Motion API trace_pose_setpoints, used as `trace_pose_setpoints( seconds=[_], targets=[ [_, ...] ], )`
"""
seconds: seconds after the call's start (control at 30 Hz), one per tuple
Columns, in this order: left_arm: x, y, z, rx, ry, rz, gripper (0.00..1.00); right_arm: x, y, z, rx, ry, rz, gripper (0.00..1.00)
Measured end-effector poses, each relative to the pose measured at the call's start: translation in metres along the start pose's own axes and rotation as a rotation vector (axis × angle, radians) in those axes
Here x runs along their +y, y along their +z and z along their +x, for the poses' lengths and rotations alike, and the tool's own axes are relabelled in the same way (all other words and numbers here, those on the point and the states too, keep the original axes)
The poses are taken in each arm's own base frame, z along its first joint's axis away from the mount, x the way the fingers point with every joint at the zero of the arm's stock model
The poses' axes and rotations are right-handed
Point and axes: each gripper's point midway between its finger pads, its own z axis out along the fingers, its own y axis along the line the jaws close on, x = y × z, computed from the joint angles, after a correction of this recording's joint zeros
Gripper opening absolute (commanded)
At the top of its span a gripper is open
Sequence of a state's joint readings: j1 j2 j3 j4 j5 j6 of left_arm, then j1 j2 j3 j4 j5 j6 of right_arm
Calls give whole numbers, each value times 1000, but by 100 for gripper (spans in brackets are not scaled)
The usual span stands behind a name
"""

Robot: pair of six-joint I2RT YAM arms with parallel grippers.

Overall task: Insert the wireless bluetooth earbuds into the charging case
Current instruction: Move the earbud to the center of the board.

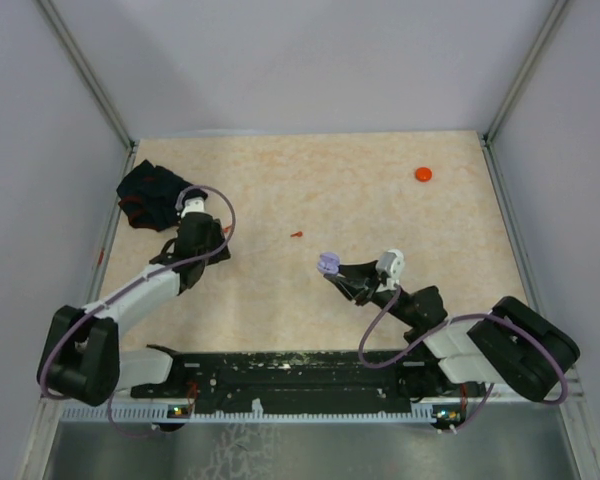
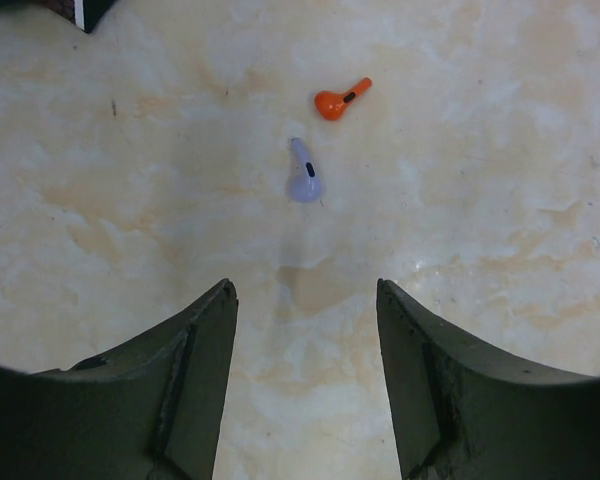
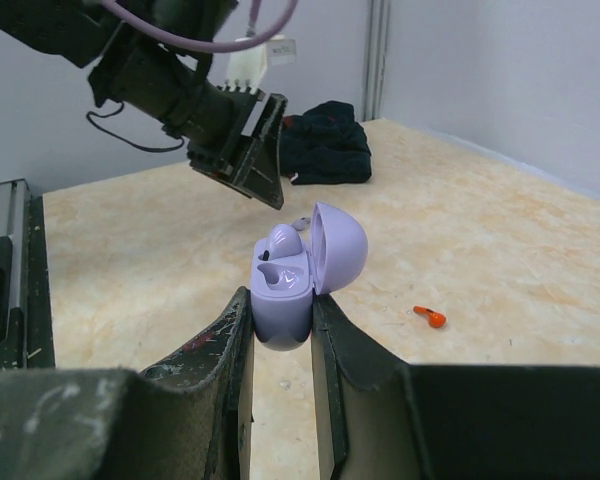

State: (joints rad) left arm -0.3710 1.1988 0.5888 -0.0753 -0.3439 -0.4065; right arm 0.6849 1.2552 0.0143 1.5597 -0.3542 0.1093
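My right gripper is shut on the pale purple charging case, held above the table with its lid open. One pale purple earbud sits in a slot of the case; the slot beside it is bare. In the top view the case is at centre right, at the tips of the right gripper. My left gripper is open and holds nothing. It hovers over the table, short of a loose pale purple earbud. An orange-red earbud lies just beyond it, apart from it.
A black cloth is bunched at the far left, behind the left gripper. A red disc lies far right near the back wall. The orange-red earbud lies mid-table. Walls close the table on three sides.
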Motion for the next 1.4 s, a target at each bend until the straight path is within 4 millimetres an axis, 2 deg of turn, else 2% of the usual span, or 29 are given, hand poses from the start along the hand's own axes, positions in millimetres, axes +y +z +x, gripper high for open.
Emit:
trace_pose_setpoints(
  seconds=[0.2, 0.37, 0.53, 0.83, 1.0, 1.17, 1.4],
  targets=[
    [5, 37, 0, 96, 17, -18, 53, 0, 0, 1, 2, 0, 1, 0],
    [5, 56, -6, 126, 29, -18, 46, 0, 0, 3, 8, 2, 2, 0],
    [1, 71, -12, 143, 49, -13, 45, 0, 0, 5, 15, 5, 2, 0],
    [7, 83, 6, 227, 96, -39, 42, 0, 0, 5, 16, 5, -2, 0],
    [5, 90, 5, 243, 116, -43, 38, 1, 0, 5, 16, 5, -4, 0],
    [2, 94, 2, 258, 133, -38, 27, 1, 0, 5, 16, 5, -4, 0],
    [-6, 89, 8, 295, 136, 14, 20, 1, 0, 5, 16, 5, -5, 0]
  ],
)
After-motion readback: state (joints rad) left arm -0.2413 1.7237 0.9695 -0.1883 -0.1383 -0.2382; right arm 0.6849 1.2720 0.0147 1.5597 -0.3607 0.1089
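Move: The purple earbud lies about 7 cm ahead of the open left hand, straight in line with it and some 6 cm below. The near orange earbud is roughly 4 cm beyond the purple one and 2 cm to its right; the far orange earbud lies about 22 cm to the hand's right and 9 cm ahead, and the black cloth about 18 cm left and 21 cm ahead. From the right hand, the purple earbud is some 32 cm left, 18 cm ahead and 16 cm below. The left fingertips come down astride the purple earbud and close in on it from both sides, the gap shrinking to well under half. To get there the hand reaches forward about 7 cm and sinks some 6 cm, in two dips with forward travel between, while the fingers tip roughly 15 degrees steeper; at the end it eases back slightly with a small clockwise turn. ##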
